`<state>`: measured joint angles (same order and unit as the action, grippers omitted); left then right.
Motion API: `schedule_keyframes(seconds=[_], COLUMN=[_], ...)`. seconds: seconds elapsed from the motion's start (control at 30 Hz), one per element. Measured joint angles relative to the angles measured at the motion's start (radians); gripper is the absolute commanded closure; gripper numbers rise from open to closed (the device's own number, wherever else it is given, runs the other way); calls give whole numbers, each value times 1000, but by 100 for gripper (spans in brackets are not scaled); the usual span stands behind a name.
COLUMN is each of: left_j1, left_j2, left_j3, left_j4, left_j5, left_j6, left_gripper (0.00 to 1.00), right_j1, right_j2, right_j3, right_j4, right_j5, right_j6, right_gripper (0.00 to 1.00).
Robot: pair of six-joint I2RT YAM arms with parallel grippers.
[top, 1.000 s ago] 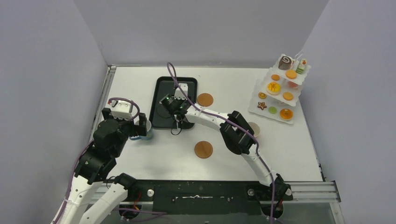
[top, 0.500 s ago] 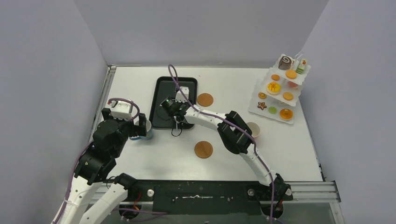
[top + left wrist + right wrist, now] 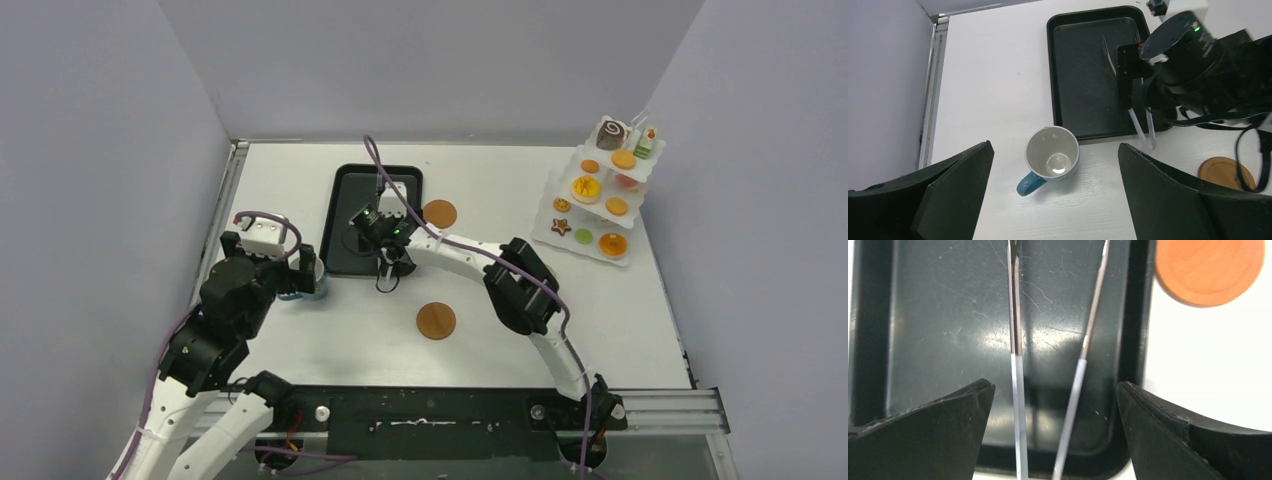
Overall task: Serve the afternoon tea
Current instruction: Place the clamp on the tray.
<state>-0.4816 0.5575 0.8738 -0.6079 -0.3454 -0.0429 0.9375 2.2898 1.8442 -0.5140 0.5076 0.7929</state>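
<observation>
A blue cup (image 3: 1053,159) with a white inside stands upright on the table just before the black tray (image 3: 1083,75). My left gripper (image 3: 1054,146) hangs open above it, a finger on each side and apart from it; in the top view the left gripper (image 3: 303,272) covers most of the blue cup (image 3: 319,286). My right gripper (image 3: 1055,385) is open over the tray's near end, and the metal tongs (image 3: 1016,365) lie spread between its fingers, touching neither. The toy pastries (image 3: 586,187) sit on a white tiered stand (image 3: 548,232) at the far right. The pink cup is hidden behind the right arm.
One round wooden coaster (image 3: 438,213) lies right of the tray (image 3: 345,200), another coaster (image 3: 435,320) in the middle of the table. The tongs' pale tips (image 3: 1143,135) stick out past the tray's near edge. Grey walls close in three sides.
My right gripper has opened wide and let go of the tongs, whose arms have sprung apart. The right arm's elbow has shifted right and now covers the pink cup. The left arm has stayed put.
</observation>
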Motion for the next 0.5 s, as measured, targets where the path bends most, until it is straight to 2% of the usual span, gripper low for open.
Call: schedule_keyframes(seconds=[0.3,0.5], left_j1=[-27,-28], left_j2=[6,20], left_j3=[-10,-11], left_j4=[5,6], left_j5=[-23,-30], left_j6=[8,19], left_gripper=[5,5], right_j1=[0,0], right_j2=[-349,-548], right_j3=[-183,-284], right_j4=[-15,-135], right_j5=[16,71], right_j6=[-110,-124], right_gripper=[0,0])
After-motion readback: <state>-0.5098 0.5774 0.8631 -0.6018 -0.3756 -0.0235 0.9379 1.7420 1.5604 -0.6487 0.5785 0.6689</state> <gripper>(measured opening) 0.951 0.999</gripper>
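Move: The clamp already lies in the tray, loose under the open right fingers, its middle about 4 cm ahead and 3 cm below the hand. From that hand, the far coaster is about 9 cm ahead and 11 to the right, the near coaster 15 back and 11 right, and the blue mug 6 back and 17 left. From the left hand, the clamp is roughly 19 cm ahead, 21 right and 26 below. The clamp is left lying in the tray as the right hand, fingers still wide open and empty, climbs away from it, about 15 cm in all. The rise is nearly straight at first, then swings increasingly to the right, some 9 cm, and about 5 cm back, out over the tray's right side, while the fingers tip up by less than 10 degrees. ##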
